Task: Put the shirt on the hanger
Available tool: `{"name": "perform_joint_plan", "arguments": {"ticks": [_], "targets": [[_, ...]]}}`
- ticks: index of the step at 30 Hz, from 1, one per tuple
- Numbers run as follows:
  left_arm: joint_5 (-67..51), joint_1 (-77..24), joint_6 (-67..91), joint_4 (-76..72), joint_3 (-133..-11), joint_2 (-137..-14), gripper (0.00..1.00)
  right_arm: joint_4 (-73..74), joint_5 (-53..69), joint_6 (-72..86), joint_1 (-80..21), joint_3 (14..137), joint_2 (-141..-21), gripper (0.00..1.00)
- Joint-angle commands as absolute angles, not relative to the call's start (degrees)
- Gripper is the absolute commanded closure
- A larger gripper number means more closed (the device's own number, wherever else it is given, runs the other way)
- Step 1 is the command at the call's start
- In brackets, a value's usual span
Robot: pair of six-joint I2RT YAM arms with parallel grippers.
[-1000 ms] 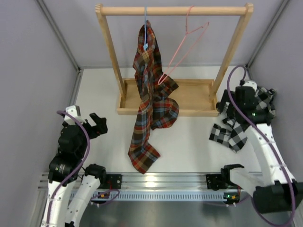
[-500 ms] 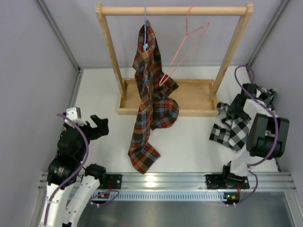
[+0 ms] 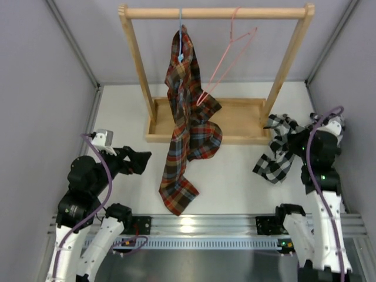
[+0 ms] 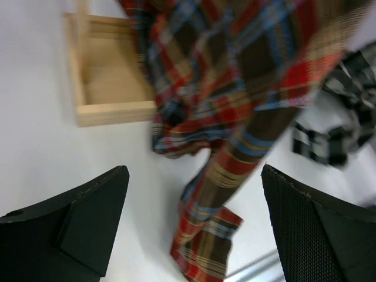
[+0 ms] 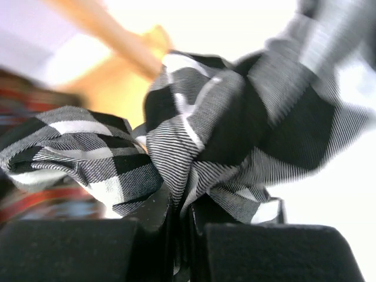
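The black-and-white check shirt hangs bunched over the table at the right, beside the wooden rack's right post. My right gripper is shut on a fold of it; in the right wrist view the cloth is pinched between the shut fingers. The thin pink hanger hangs bare and tilted from the rack's top rail. My left gripper stands open over the table at the left, holding nothing; in its own view the fingers frame the tartan shirt's lower end. The check shirt shows blurred at that view's right.
A red, brown and blue tartan shirt hangs from a light blue hanger on the wooden rack and trails onto the table in front of the rack's base tray. Grey walls stand close on both sides.
My right gripper has shut on the check shirt and turned, drawing the cloth slightly left. My left gripper has moved right, toward the tartan shirt, still open.
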State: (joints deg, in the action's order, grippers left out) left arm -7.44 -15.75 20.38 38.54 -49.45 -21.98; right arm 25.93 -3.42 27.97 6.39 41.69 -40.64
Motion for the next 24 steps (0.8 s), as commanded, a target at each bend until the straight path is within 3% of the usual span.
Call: {"name": "perform_joint_plan", "arguments": {"ticks": [1, 7, 11, 15, 19, 22, 24], "targets": [[-28.78, -15.82, 19.25, 31.56, -55.53, -27.41, 0.02, 34.96, 11.89, 29.00, 6.06, 47.44, -34.64, 1.00], [-37.25, -15.82, 21.00, 25.58, -58.62, -33.82, 0.02, 40.52, 36.41, 33.65, 6.06, 51.07, -30.24, 1.00], [-38.24, -15.82, 20.74, 25.49, -62.48, -34.19, 0.02, 43.06, 39.20, 34.89, 5.98, 51.76, -27.87, 1.00], [-43.05, -15.82, 25.04, 22.33, -65.64, -35.76, 0.02, 33.26, 48.93, 43.13, 2.38, 45.28, -26.11, 1.00], [-46.84, -16.00, 26.46, 20.30, -68.28, -41.30, 0.02, 37.58, 52.63, 36.24, 0.44, 46.75, -29.08, 1.00], [-42.23, -21.07, 25.32, 20.39, -69.69, -46.39, 0.02, 41.74, 51.43, 29.10, -1.74, 51.06, -32.69, 1.00], [-34.15, -33.18, 23.21, 20.30, -70.05, -49.55, 0.02, 44.37, 48.79, 25.08, -2.28, 52.73, -34.71, 0.97]]}}
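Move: The black-and-white checked shirt already hangs from my right gripper; the empty pink hanger is about 28 cm to that hand's left, 17 cm ahead and 18 cm above. From my open left hand, the checked shirt lies roughly 54 cm to the right, 8 cm ahead and 18 cm lower. The red plaid shirt's middle is about 15 cm right and 14 cm ahead of that hand, some 10 cm lower. Keeping the checked shirt pinched, I lift my right hand about 7 cm, then sweep it left and back to the open table before the rack, some 17 cm left in all, swinging its fingers about 50 degrees counter-clockwise. My left hand, still wide open, goes right and up by about 12 cm each, turning clockwise towards the checked shirt. ##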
